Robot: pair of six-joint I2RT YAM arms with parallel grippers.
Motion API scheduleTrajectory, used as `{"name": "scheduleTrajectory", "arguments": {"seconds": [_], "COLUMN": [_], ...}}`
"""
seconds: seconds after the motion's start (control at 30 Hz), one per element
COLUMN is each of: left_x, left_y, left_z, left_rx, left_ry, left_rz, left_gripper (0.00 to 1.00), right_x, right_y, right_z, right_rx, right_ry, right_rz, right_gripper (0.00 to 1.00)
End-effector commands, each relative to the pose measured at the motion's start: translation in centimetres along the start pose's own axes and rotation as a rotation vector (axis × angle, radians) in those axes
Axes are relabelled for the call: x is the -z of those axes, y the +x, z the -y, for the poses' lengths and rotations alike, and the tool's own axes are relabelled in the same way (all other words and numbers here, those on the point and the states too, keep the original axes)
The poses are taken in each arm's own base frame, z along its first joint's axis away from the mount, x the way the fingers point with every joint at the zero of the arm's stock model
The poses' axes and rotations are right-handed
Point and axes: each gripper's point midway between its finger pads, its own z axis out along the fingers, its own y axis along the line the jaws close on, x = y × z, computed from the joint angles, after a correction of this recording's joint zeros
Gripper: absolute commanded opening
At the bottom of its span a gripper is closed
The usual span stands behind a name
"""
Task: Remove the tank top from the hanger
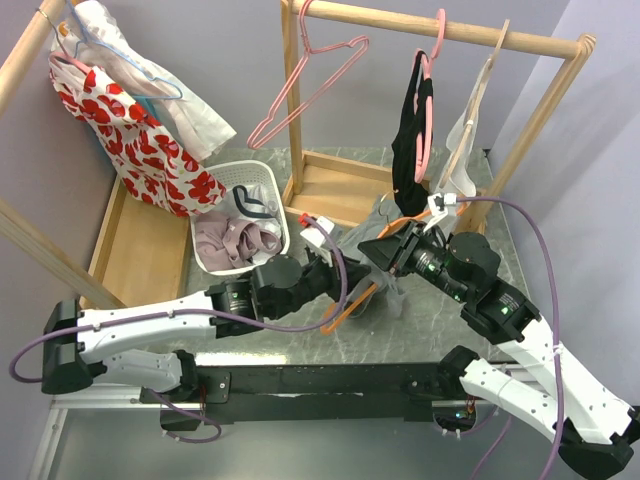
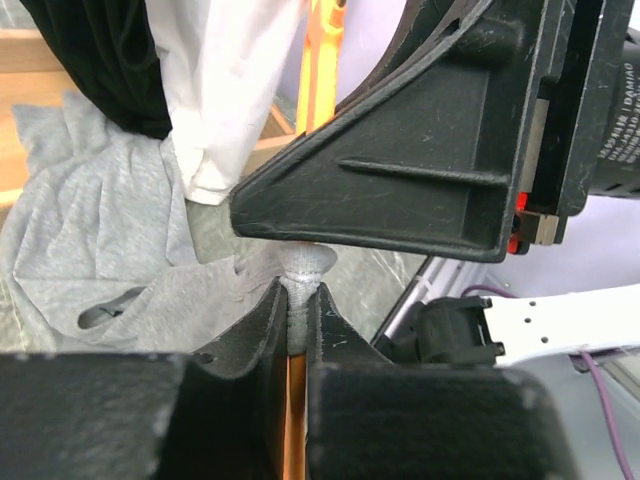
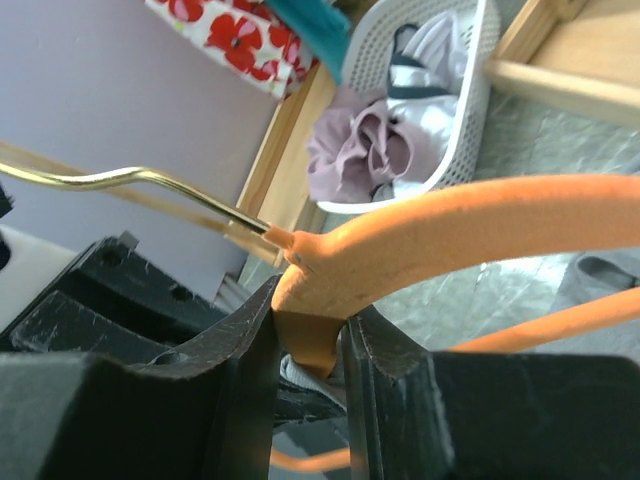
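Observation:
The grey tank top (image 2: 90, 270) hangs down, one strap still round the orange hanger (image 3: 470, 225). My left gripper (image 2: 300, 290) is shut on that grey strap (image 2: 303, 268), with the orange hanger bar running just under the pinch. My right gripper (image 3: 315, 315) is shut on the hanger's neck, just below its metal hook (image 3: 130, 185). In the top view both grippers meet at mid table: the left gripper (image 1: 338, 268) sits just left of the right gripper (image 1: 385, 252), with the hanger (image 1: 345, 305) hanging down between them.
A white basket (image 1: 250, 172) of clothes stands left of the grippers. Behind them is a wooden rack (image 1: 440, 22) with a black garment (image 1: 408, 130) on a pink hanger, and an empty pink hanger (image 1: 310, 90). A red-flowered garment (image 1: 140, 140) hangs on the left rack.

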Motion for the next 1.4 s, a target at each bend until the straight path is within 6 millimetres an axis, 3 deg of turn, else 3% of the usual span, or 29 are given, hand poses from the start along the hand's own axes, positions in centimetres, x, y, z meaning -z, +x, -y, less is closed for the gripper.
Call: {"name": "scheduleTrajectory", "arguments": {"seconds": [0.0, 0.17, 0.5, 0.57, 0.63, 0.73, 0.93, 1.03, 1.1, 1.13, 1.23, 1.37], "left_x": [3.1, 5.1, 8.3, 8.5, 8.1, 6.9, 4.2, 4.7, 5.7, 6.3, 6.6, 4.7], "left_y": [1.5, 2.1, 3.4, 3.6, 2.1, 1.4, 5.9, 8.1, 8.5, 10.0, 11.0, 10.0], "left_z": [-2.4, -3.7, -6.8, -7.1, -6.2, -4.9, -6.2, -6.9, -6.2, -6.7, -6.8, -6.7], "left_rx": [0.021, 0.030, 0.048, 0.052, 0.060, 0.059, 0.058, 0.078, 0.095, 0.095, 0.098, 0.054], "left_ry": [-0.089, -0.123, -0.239, -0.240, -0.195, -0.141, -0.201, -0.207, -0.175, -0.168, -0.137, -0.175], "left_rz": [-0.078, -0.102, -0.136, -0.128, -0.065, -0.029, -0.115, -0.137, -0.121, -0.142, -0.119, -0.057], "left_gripper": [0.12, 0.23, 0.27, 0.43, 0.69, 0.77, 0.76, 0.74, 0.77, 0.80, 0.81, 0.84], "right_x": [1.8, 2.2, 2.7, 2.8, 2.8, 2.9, 4.1, 5.2, 6.0, 6.2, 6.4, 6.6], "right_y": [-6.8, -6.9, -7.3, -7.3, -7.1, -7.3, -8.8, -10.2, -11.2, -11.5, -12.0, -11.9], "right_z": [-0.2, 0.3, 0.9, 0.7, 0.5, 0.1, -0.9, -0.9, -1.1, -1.2, -1.7, -2.1], "right_rx": [0.059, 0.058, 0.058, 0.063, 0.059, 0.050, 0.062, 0.066, 0.067, 0.071, 0.071, 0.058], "right_ry": [0.071, 0.093, 0.118, 0.111, 0.099, 0.084, 0.074, 0.107, 0.122, 0.123, 0.116, 0.100], "right_rz": [0.274, 0.291, 0.320, 0.319, 0.311, 0.313, 0.360, 0.415, 0.452, 0.459, 0.469, 0.463], "right_gripper": [0.05, 0.05, 0.03, 0.03, 0.03, 0.03, 0.03, 0.03, 0.03, 0.03, 0.03, 0.03]}}
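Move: The left hand already pinches the grey tank top's strap on the orange hanger; the hanger's free tip lies about 8 cm back and 7 cm left of it, slightly lower. The cloth's body hangs about 10 cm ahead, 4 cm right and 20 cm below. The pinched strap lies some 4 cm back and 6 cm below the right hand, almost straight under, about 1 cm left; the black top hangs about 20 cm ahead, 8 cm right, somewhat lower. The left fingers, still shut on the grey strap, drag it about 9 cm left and some 5 cm down along the hanger arm, then open wide and let go; the empty hand sinks another 10 cm, easing back towards its base. The right hand keeps its grip beside the hanger's hook, first swinging right and slightly forward, then lifting, some 8 cm right and 8 cm up in all, turning about 20 degrees clockwise and tipping its fingers up. ##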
